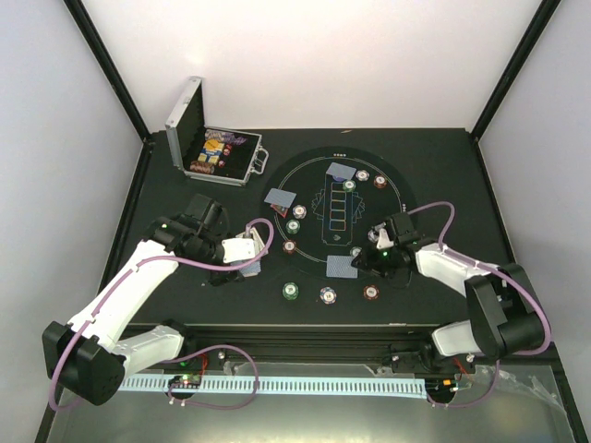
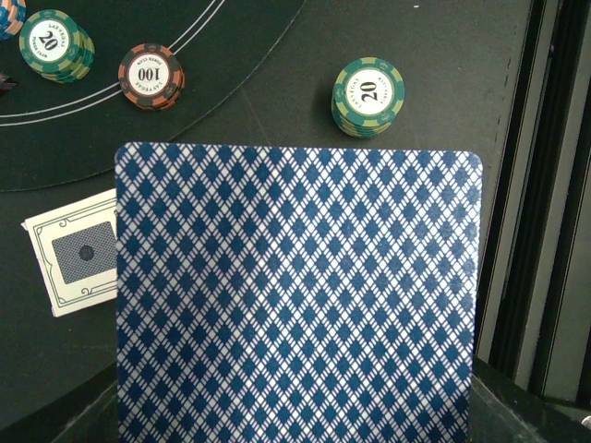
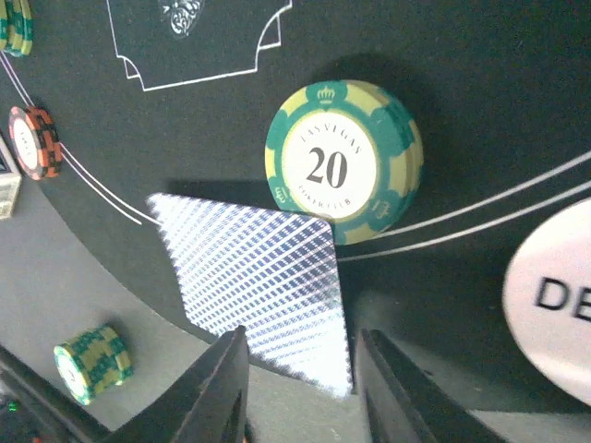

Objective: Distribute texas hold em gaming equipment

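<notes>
A blue diamond-backed playing card [image 2: 295,295] fills the lower left wrist view, and my left gripper [image 1: 242,249] is shut on it; its jaws are hidden behind the card. It hovers left of the round poker mat [image 1: 314,166]. My right gripper [image 3: 303,346] stands open at the mat's near edge. Between its fingers [image 3: 222,388] a second playing card [image 3: 249,277] lies loose, its far edge against a green 20 chip stack [image 3: 343,159]. From above, this card [image 1: 342,266] lies just left of the right gripper [image 1: 362,258].
The silver case [image 1: 211,148] stands open at the back left. Chip stacks ring the mat, among them green [image 1: 292,291], blue-white [image 1: 327,294] and dark red [image 1: 371,293]. Other cards [image 1: 280,197] lie on the mat. A white button [image 3: 554,305] lies right of my right gripper.
</notes>
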Tool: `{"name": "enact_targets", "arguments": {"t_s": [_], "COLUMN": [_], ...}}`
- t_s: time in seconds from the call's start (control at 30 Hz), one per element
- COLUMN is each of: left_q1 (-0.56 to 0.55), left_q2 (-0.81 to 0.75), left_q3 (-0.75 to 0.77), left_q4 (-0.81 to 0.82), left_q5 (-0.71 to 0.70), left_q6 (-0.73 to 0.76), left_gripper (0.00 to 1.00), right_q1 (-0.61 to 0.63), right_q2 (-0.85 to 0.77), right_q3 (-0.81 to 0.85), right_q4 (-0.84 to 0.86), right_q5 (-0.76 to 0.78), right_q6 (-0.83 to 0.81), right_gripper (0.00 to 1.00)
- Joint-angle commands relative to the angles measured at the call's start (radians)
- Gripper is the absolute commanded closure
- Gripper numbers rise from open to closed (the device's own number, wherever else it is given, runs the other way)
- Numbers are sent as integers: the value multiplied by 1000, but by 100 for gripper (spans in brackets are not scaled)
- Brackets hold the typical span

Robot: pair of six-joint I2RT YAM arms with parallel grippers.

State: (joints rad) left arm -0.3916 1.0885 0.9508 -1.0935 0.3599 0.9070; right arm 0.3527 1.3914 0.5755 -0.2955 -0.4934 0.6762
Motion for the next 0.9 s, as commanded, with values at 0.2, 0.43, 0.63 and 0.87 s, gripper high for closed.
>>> {"name": "enact_targets", "arguments": {"t_s": [0.2, 0.43, 0.63, 0.87], "left_q1": [8, 7, 7, 7], "left_q2": [-9, -4, 1, 10], "left_q3": [32, 31, 34, 39], "left_q4": [-17, -9, -6, -4], "left_q5": [22, 35, 41, 40], "left_q6": [21, 17, 11, 12], "left_gripper": [98, 98, 98, 98], "right_q1": [-6, 105, 322, 486], "right_q2": [-151, -227, -167, -40], "right_q3": [109, 119, 168, 243], "right_q4": [-169, 10, 224, 359], "right_q5": [137, -69, -112, -62], "right_q6": [-25, 141, 311, 396], "right_gripper": [53, 33, 14, 3]}}
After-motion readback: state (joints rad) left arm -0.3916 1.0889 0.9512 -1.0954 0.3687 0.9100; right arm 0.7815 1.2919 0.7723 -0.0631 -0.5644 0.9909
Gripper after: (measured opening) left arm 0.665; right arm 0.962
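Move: The deck, still held in the left hand's fingers with its middle some 2 cm below their pads, lies about 25 cm left of the right hand, 7 cm back and 12 cm higher. Just left of the right fingers, 5 cm off and 3 cm down, is the dealt card, with a green 20 stack about 4 cm ahead. The card box is roughly 28 cm left, 4 cm ahead; the edge green stack 19 cm left, 6 cm back. Opening wide, the right hand rises from the card, then swings left towards the deck, roughly 15 cm each. ##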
